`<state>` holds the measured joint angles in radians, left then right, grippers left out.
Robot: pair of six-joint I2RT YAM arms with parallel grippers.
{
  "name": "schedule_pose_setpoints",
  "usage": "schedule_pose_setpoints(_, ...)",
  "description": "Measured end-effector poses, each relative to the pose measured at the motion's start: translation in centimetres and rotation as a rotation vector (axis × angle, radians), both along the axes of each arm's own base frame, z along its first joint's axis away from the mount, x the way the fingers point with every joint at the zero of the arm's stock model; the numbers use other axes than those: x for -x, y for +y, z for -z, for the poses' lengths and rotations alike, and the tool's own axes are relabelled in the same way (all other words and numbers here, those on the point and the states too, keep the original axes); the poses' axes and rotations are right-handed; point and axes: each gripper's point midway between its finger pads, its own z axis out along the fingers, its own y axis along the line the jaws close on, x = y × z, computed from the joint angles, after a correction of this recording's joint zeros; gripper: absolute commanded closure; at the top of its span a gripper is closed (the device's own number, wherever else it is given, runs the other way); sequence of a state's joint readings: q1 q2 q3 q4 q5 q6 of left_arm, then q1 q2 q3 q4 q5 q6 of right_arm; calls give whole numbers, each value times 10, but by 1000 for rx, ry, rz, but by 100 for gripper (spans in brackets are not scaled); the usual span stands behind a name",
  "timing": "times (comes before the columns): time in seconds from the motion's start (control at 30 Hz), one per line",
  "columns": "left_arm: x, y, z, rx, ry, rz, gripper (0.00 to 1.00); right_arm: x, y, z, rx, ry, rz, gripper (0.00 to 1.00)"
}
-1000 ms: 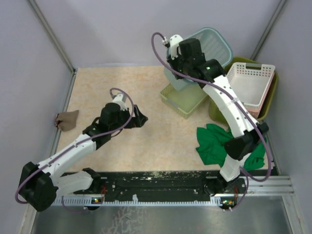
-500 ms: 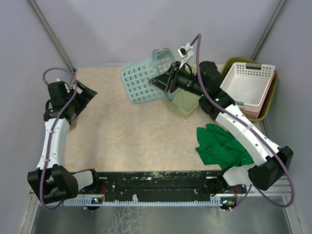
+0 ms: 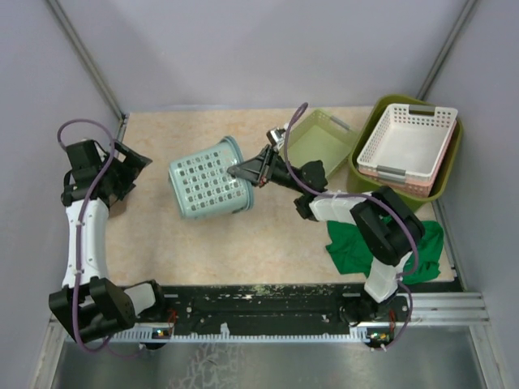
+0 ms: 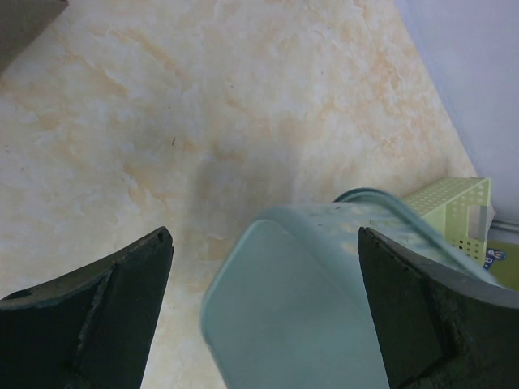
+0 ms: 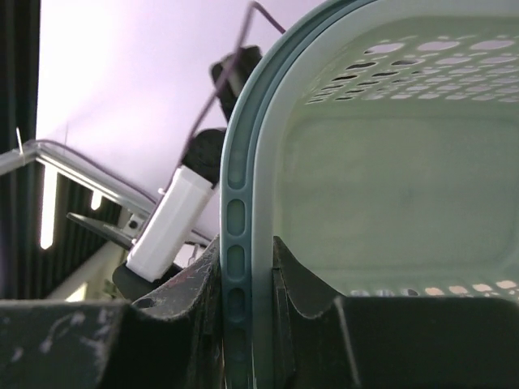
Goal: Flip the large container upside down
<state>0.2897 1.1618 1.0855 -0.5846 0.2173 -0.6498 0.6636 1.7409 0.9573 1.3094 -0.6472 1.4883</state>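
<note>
A dark olive-green tub stands upright at the back right with a white basket (image 3: 405,138) nested in it. My right gripper (image 3: 245,172) is shut on the rim of the large container, a pale teal perforated basket (image 3: 207,188), which is tipped on its side over the table's middle, its base towards the left arm. In the right wrist view the fingers (image 5: 203,279) pinch that rim (image 5: 238,203). My left gripper (image 3: 134,162) is open at the far left, its jaws (image 4: 263,308) pointing at the teal basket's base (image 4: 300,316) without touching it.
A yellow-green perforated tray (image 3: 320,142) sits behind the right gripper, also seen as the tray (image 4: 454,211) in the left wrist view. A pink basket (image 3: 409,186) lies under the white one. A green cloth (image 3: 357,243) is bunched at the front right.
The right arm has carried the teal basket off the yellow-green tray, left and down towards the table's middle, turning it onto its side. The left arm swung out to the far left.
</note>
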Motion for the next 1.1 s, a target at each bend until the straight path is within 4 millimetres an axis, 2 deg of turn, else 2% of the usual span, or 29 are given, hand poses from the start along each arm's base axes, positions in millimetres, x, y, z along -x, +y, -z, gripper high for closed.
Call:
schedule_pose_setpoints(0.1,2,-2,-5,-1,-15,8,0,5,-6,32,16,102,-11,100)
schedule_pose_setpoints(0.27,3,-5,-7,-2,-24,30,0,8,-17,33,-36,114,27,100)
schedule_pose_setpoints(0.5,3,-20,-11,47,-43,105,0,-3,-42,38,-124,227,175,100)
schedule_pose_setpoints(0.8,3,-38,-13,103,-83,191,0,-25,-81,73,-191,467,384,100)
schedule_pose_setpoints(1.1,2,-47,-17,128,-111,240,0,-23,-105,100,-192,572,477,100)
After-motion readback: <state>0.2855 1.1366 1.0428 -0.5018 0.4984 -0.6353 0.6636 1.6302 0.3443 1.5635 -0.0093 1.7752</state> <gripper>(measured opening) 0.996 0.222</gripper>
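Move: The large container hangs on its side, mouth to the right, pinched by its rim in the right hand; its middle is roughly 9 cm left of that hand, 1 cm nearer the base and 7 cm lower. The bare table middle it is taken to lies some 31 cm below, 3 cm right and 2 cm ahead; the pale green basket is about 16 cm ahead, 26 cm right and 29 cm below. From the open left hand the container's middle is about 17 cm right, 8 cm back and near level. The large container, still pinched by its rim, is swung and lowered by the right hand about 10 cm to the right and 10 cm down, after a short quick dip, while the wrist rolls and turns clockwise, some 45 degrees in all. The open left hand follows about 5 cm to the right behind it, turning clockwise about 15 degrees and touching nothing. ##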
